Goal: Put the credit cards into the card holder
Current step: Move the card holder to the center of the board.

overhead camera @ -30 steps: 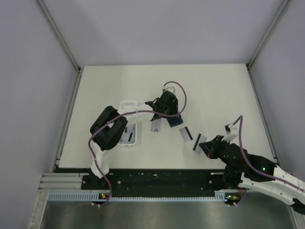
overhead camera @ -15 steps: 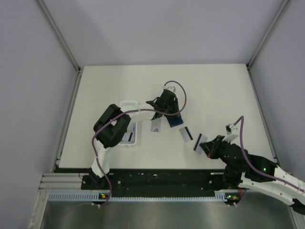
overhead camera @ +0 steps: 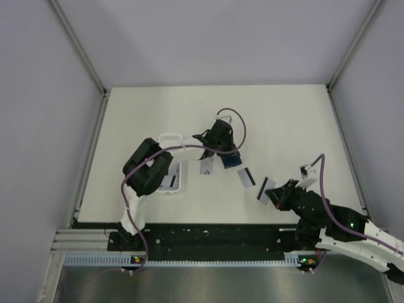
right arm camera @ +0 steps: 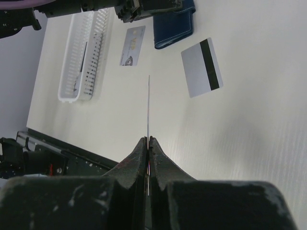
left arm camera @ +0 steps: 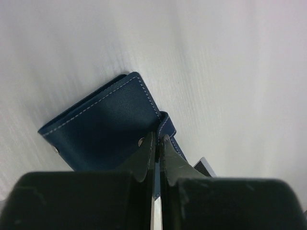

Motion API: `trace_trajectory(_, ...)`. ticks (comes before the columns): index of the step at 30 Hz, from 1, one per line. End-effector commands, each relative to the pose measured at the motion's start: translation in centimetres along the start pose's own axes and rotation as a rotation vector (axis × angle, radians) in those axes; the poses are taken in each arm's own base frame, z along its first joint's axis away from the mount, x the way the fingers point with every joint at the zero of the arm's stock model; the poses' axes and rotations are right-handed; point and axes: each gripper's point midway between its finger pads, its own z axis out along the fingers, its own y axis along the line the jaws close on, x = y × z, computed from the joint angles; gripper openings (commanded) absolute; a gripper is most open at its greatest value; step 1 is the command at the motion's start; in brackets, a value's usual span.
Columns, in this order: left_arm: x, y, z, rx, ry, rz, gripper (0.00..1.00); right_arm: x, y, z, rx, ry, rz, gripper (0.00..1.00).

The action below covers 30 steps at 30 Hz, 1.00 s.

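Note:
The dark blue card holder [left arm camera: 105, 124] lies on the table with its pale snap stud showing. My left gripper [left arm camera: 157, 139] is shut on the edge of its flap, and the same holder [overhead camera: 231, 160] pokes out from under that gripper [overhead camera: 222, 146] in the top view. My right gripper [right arm camera: 148, 140] is shut on a credit card [right arm camera: 148, 105], held upright and seen edge-on; from above this card [overhead camera: 266, 188] sits right of the holder. A grey card with a black stripe [right arm camera: 202, 67] lies flat between holder and right gripper. Another pale card [right arm camera: 132, 45] lies left of the holder.
A long white plastic tray [overhead camera: 170, 172] stands left of the holder, under the left arm, with a card or two inside [overhead camera: 168, 182]. The left arm's cable loops above the holder. Metal rails run along the table's left and right edges.
My left gripper has closed on the card holder's flap; it was open a second ago. The left elbow shifted slightly. The right arm and its card hardly moved.

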Motion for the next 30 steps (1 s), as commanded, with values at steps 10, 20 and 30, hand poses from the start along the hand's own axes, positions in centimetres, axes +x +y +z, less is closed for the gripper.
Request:
trace_trajectory(10,4.0,1.4,-8.0,0.067,0.004,0.003,0.00,-1.0,0.0,-0.3,0.009,-0.036,0.031,0.00)
trace_trajectory(20,11.0,1.5,-12.2,0.085,0.048,-0.030,0.00,-0.6,-0.3,0.0,0.031,-0.020,0.013,0.00)
trace_trajectory(30,13.1,-2.3,-13.9,0.132,0.004,-0.063,0.00,-0.1,-0.5,0.2,0.036,-0.005,0.021,0.00)
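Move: The left hand already grips the card holder by the strap on its right edge, the holder's middle about 2 cm to the left and 1 cm back. The board's centre spot it is taken to lies some 18 cm back and 6 cm left; the portrait card is 12 cm left and 6 cm back, the striped card 5 cm right and 11 cm back. From the right hand, that spot is roughly 19 cm left, 5 cm ahead and 13 cm below. Keeping its shut fingers on the strap, the left hand drags the card holder back towards the base by about 19 cm, nearly level, first slanting leftwards by some 8 cm so that it passes between the portrait card on its left and the striped card on its right. Near the board's centre it eases off, edging a little to the right and rising slightly, while the wrist barely turns and the fingers keep their hold. ##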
